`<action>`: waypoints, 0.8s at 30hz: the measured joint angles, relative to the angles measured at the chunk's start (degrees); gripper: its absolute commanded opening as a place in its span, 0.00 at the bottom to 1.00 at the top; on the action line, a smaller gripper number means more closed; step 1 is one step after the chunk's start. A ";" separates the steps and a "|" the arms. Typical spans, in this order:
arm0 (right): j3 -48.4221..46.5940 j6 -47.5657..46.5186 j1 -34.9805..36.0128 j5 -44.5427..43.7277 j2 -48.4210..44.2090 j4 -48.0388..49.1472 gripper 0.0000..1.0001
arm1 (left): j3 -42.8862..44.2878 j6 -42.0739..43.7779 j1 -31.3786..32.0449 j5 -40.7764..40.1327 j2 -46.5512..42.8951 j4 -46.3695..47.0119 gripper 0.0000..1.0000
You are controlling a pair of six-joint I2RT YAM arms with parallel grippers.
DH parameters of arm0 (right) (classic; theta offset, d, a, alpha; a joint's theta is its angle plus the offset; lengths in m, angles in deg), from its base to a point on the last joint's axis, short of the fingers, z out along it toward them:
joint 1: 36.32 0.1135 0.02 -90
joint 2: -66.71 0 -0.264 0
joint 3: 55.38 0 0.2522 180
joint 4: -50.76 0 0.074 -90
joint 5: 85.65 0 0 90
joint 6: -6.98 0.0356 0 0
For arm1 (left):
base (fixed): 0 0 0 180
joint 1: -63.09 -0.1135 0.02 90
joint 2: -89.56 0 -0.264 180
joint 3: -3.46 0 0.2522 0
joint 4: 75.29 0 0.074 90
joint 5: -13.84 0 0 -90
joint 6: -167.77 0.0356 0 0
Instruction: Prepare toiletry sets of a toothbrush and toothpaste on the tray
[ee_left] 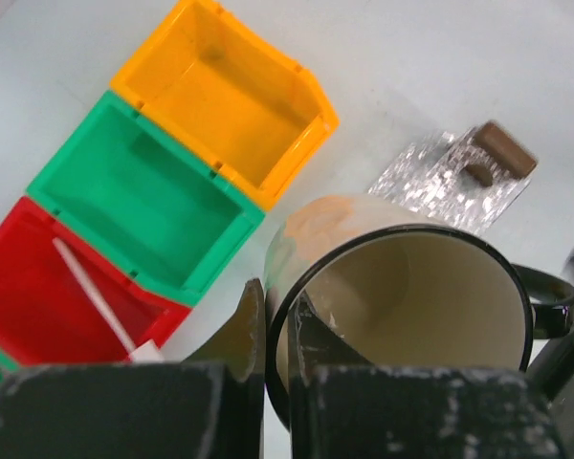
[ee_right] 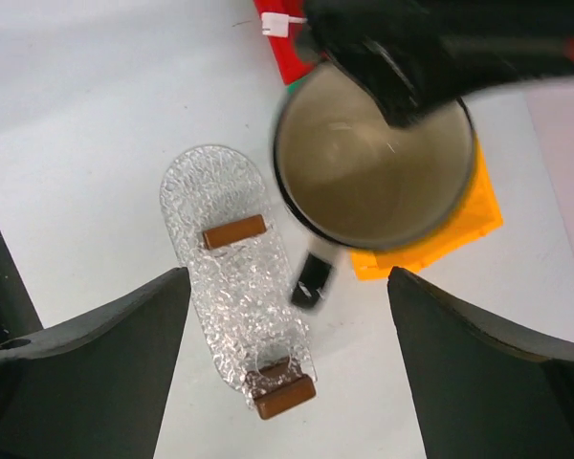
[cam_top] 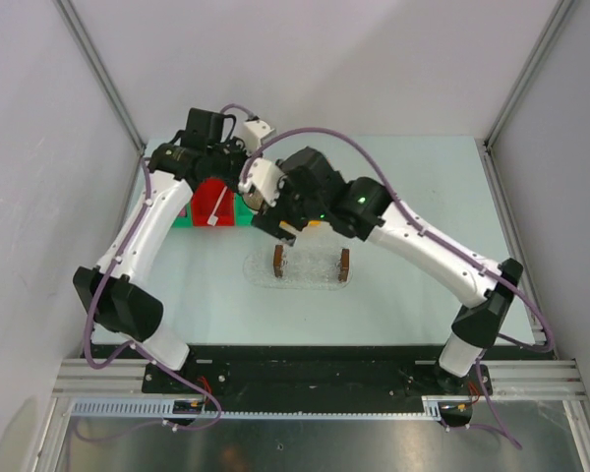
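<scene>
The white toothbrush lies slanted in the red bin; it also shows in the top view. The clear tray, with a brown block at each short end, sits on the table. It holds nothing. No pink toothpaste tube is in view. My left gripper is shut on the rim of a cream mug held above the table beside the bins. My right gripper is open and empty, high above the table, beside the mug.
A green bin and an orange bin, both empty, stand in a row with the red bin at the back left. The two arms crowd together over the bins and the tray.
</scene>
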 measured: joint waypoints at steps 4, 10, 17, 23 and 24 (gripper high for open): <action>0.00 1.27 -5.20 4.37 -3.30 -1.18 0.89 | 1.51 6.23 -1.57 -0.15 0.00 -2.91 0.00; 0.15 3.37 -15.45 10.60 -6.73 -2.56 0.89 | 1.03 20.35 -2.08 -2.69 0.00 -7.82 0.00; 5.18 4.39 -20.92 14.62 -9.44 -2.56 0.89 | -2.84 35.47 -1.84 -6.01 0.15 -12.90 0.00; 8.57 4.92 -22.99 16.98 -9.66 -2.23 0.89 | -6.86 48.00 -1.05 -5.86 0.50 -16.11 0.00; 9.35 4.94 -23.54 17.31 -9.75 -2.08 0.89 | -7.87 50.23 -0.96 -5.31 0.50 -16.37 0.00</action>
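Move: The mug, its wall already pinched in the left fingers, is headed for the bare table left of the tray, roughly 9 cm back, 6 cm left and 24 cm below the left hand. The tray lies about 3 cm back, 12 cm right and 26 cm below; the red box 15 cm ahead, 15 cm left, the middle green box 15 cm ahead, 3 cm left, both some 24 cm down. From the right hand, already open, the mug is about 7 cm ahead, 4 cm left and slightly below. The mug rides down about 8 cm in the left hand's kept pinch, first leftward some 6 cm, then also back towards the robot, while the wrist swings clockwise and the fingers come to point more steeply down. The open right hand draws away rightward about 12 cm and forward 5, arching up and sinking back. ##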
